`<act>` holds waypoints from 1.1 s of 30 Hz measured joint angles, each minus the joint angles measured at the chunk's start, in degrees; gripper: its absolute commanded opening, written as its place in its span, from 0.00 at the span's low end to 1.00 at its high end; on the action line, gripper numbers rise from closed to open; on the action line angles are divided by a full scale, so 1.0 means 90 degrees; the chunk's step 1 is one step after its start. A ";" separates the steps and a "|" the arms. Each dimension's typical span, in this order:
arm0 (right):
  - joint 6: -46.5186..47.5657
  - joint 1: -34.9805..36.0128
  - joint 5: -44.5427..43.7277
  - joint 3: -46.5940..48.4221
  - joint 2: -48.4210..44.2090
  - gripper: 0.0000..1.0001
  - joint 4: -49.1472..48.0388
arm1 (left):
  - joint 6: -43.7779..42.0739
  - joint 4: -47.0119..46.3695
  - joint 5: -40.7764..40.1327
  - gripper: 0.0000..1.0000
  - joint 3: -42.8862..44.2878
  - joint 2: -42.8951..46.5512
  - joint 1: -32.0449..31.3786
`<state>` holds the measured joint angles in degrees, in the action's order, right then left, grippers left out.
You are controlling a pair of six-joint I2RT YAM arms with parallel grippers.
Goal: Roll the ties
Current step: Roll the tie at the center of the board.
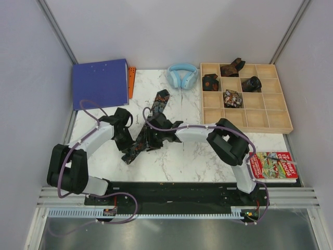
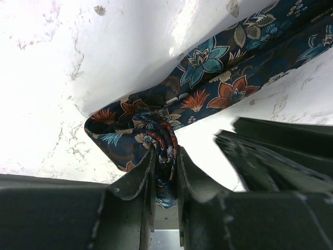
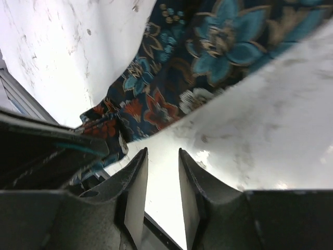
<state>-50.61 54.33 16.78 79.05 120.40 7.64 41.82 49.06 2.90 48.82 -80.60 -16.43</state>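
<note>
A dark floral tie [image 1: 161,100] lies slantwise on the marble table, from near the headphones down toward the left arm. My left gripper [image 2: 165,155] is shut on the tie's [image 2: 208,83] bunched, folded lower end, with fabric pinched between the pads. My right gripper [image 3: 162,153] is open just beside it, nothing between its fingers, and the tie [image 3: 208,52] lies just past their tips. In the top view both grippers meet over the tie's lower half: the left gripper [image 1: 128,140] and the right gripper [image 1: 152,136]. Several rolled ties [image 1: 232,98] sit in the wooden tray [image 1: 265,112].
A blue binder [image 1: 101,83] with an orange strip [image 1: 131,78] beside it lies at the back left. Light-blue headphones [image 1: 182,75] sit at the back middle. A colourful book [image 1: 273,165] lies near the right arm's base. White walls enclose the table.
</note>
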 measured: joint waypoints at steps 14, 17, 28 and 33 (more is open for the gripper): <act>0.0233 -0.0257 -0.0083 -0.1022 -0.1265 0.40 0.0019 | -0.0066 -0.0143 -0.0148 0.79 0.0491 -0.0505 0.0000; 0.0253 -0.0257 -0.0083 -0.1061 -0.1309 0.40 0.0039 | -0.0066 -0.0134 -0.0151 0.82 0.0653 -0.0505 0.0015; 0.0265 -0.0257 -0.0005 -0.1112 -0.1685 0.39 0.0015 | -0.0051 -0.0080 -0.0155 0.84 0.0940 0.0104 0.0070; 0.0272 -0.0257 0.0141 -0.1022 -0.1688 0.36 0.0046 | 0.0117 -0.0049 -0.0325 0.83 0.0260 0.1559 0.0153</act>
<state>-48.16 52.01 18.04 69.84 105.21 8.05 42.87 48.62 -0.03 51.16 -66.57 -15.05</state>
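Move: The left fingers hold the bunched end of the tie; the flat strip it is to be laid on is about 3 cm ahead and 2 cm below. The folded edge lies some 4 cm to the left and 1 cm back, and the table's front edge about 14 cm back, straight behind. From the right gripper, empty and partly open, that strip lies roughly 6 cm to the left, level fore and aft, 1 cm below. The left hand carries the pinched end forward over the tie, sinking slightly, and within about 2 cm starts spreading its fingers wide and lets go; it runs on to some 5 cm forward while rising, then draws back about 2 cm, ending over 6 cm higher with the fingertips swung forward about 15 degrees. The right hand, already free of the tie and still partly open, backs off about 4 cm to the right and climbs some 6 cm, clearing the strip. ##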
